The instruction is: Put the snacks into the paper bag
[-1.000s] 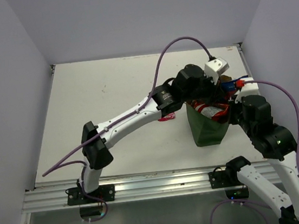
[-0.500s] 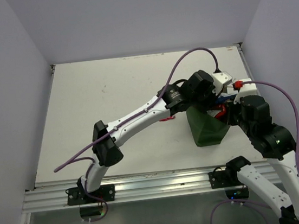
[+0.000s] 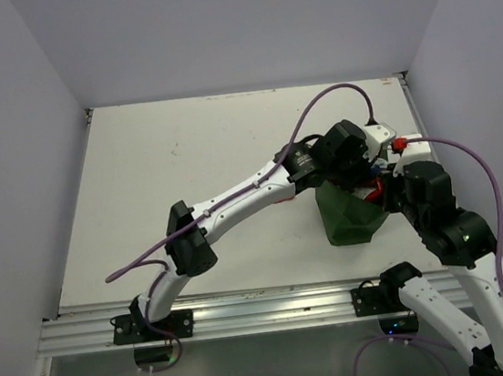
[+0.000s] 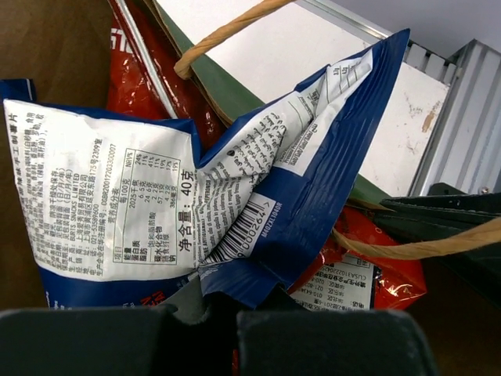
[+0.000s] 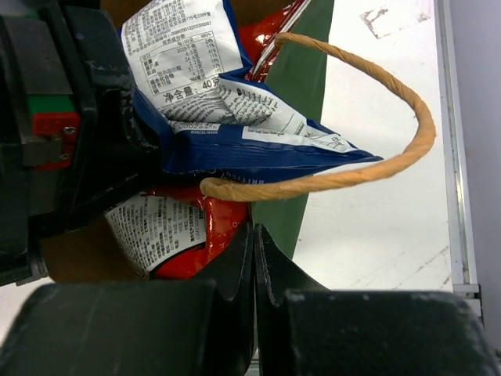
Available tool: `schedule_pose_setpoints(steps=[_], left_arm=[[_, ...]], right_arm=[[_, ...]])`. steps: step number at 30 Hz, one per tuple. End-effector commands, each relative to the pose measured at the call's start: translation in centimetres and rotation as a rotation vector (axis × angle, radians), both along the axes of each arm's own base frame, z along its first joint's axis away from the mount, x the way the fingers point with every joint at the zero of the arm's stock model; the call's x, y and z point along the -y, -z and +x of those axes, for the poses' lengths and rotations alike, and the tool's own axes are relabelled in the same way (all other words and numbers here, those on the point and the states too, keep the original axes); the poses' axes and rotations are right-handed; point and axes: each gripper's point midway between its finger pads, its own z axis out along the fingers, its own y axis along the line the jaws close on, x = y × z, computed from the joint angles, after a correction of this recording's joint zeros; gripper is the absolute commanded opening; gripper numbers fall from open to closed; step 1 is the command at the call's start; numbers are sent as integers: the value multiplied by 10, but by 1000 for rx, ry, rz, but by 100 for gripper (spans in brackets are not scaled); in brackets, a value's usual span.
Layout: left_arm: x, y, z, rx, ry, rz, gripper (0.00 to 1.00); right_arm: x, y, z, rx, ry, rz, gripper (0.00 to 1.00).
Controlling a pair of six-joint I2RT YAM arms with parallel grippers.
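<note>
The dark green paper bag (image 3: 348, 222) stands upright at the table's right side. My left gripper (image 4: 223, 313) is shut on the lower edge of a blue bag (image 4: 297, 180) with a white label. It holds that bag in the paper bag's mouth, over red packets (image 4: 391, 266) lying inside. In the top view the left wrist (image 3: 350, 150) covers the opening. My right gripper (image 5: 254, 258) is shut on the paper bag's green wall (image 5: 301, 78) at the rim, below a rope handle (image 5: 376, 168). The blue bag (image 5: 235, 149) and a red packet (image 5: 188, 235) show there too. A pink sliver (image 3: 281, 201) peeks from under the left forearm.
The white table's right edge and its metal rim (image 5: 458, 157) run close beside the bag. A metal rail (image 3: 266, 310) lines the near edge, by the arm bases. Grey walls close in the table on three sides.
The left arm has reached lower, carrying the blue bag down over the paper bag's mouth. The right gripper has kept its hold on the rim.
</note>
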Motion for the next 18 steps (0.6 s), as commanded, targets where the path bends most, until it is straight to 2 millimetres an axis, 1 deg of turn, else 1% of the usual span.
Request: schedule_pose_setpoints(steps=[1, 2, 3, 4, 5, 6, 7, 8, 9, 10, 11, 12, 13, 14, 16, 17, 18], left_arm=[[-42, 7, 8, 33, -107, 146, 0], [-42, -16, 12, 67, -131, 94, 0], [-35, -44, 17, 113, -144, 1, 11], [-42, -92, 17, 162, -163, -104, 18], [-46, -118, 18, 194, -184, -178, 19], [-43, -138, 20, 233, -196, -274, 19], [-61, -187, 15, 279, -226, -387, 19], [-70, -208, 14, 304, -247, -454, 21], [-74, -221, 15, 332, -271, -533, 27], [-104, -264, 9, 378, -320, -642, 28], [-117, -278, 8, 400, -351, -705, 32], [-125, -275, 10, 423, -387, -771, 43], [-160, -293, 12, 449, -501, -830, 45], [-170, -273, 19, 454, -562, -794, 45], [-202, -252, 38, 438, -745, -735, 46], [-205, -225, 45, 409, -758, -678, 46], [-223, -195, 66, 376, -805, -589, 46]], right_arm=[[-6, -20, 5, 82, -28, 35, 0], [-7, -20, 5, 82, -27, 36, 0], [-6, -20, 5, 82, -26, 36, 0], [-6, -20, 5, 82, -26, 36, 0], [-7, -20, 5, 80, -27, 35, 0], [-7, -20, 5, 80, -29, 36, 0], [-6, -20, 5, 80, -26, 35, 0], [-6, -20, 5, 81, -24, 36, 0], [-6, -20, 5, 81, -25, 34, 0], [-6, -19, 5, 79, -24, 35, 0], [-6, -20, 5, 81, -24, 35, 0], [-6, -20, 5, 82, -25, 34, 0], [-5, -20, 5, 83, -20, 34, 0], [-5, -21, 5, 84, -20, 34, 0], [-5, -22, 4, 92, -20, 36, 0], [-4, -22, 3, 92, -17, 35, 0], [-4, -22, 3, 92, -19, 36, 0]])
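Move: The left hand, at the paper bag's mouth, still pinches the blue snack, whose middle lies some 4 cm ahead, 4 cm to its right and 3 cm below. The bag's middle is about 3 cm ahead, 2 cm right and 10 cm below; the pink packet lies on the table roughly 12 cm ahead, 16 cm left and 21 cm below. From the right hand, the bag's middle is some 7 cm ahead, 5 cm left and 14 cm below. The left hand's fingers open to about half and let go of the blue snack as the hand eases up, then it pulls away fast, up by about 27 cm and to the left by about 19 cm, clear of the paper bag. On the way the wrist turns more than 50 degrees, bringing the fingertips up from slanting down to just above level and swinging them round counter-clockwise towards the front, while the right hand stays nearly in place with shut fingers, keeping hold of the bag's right rim. ##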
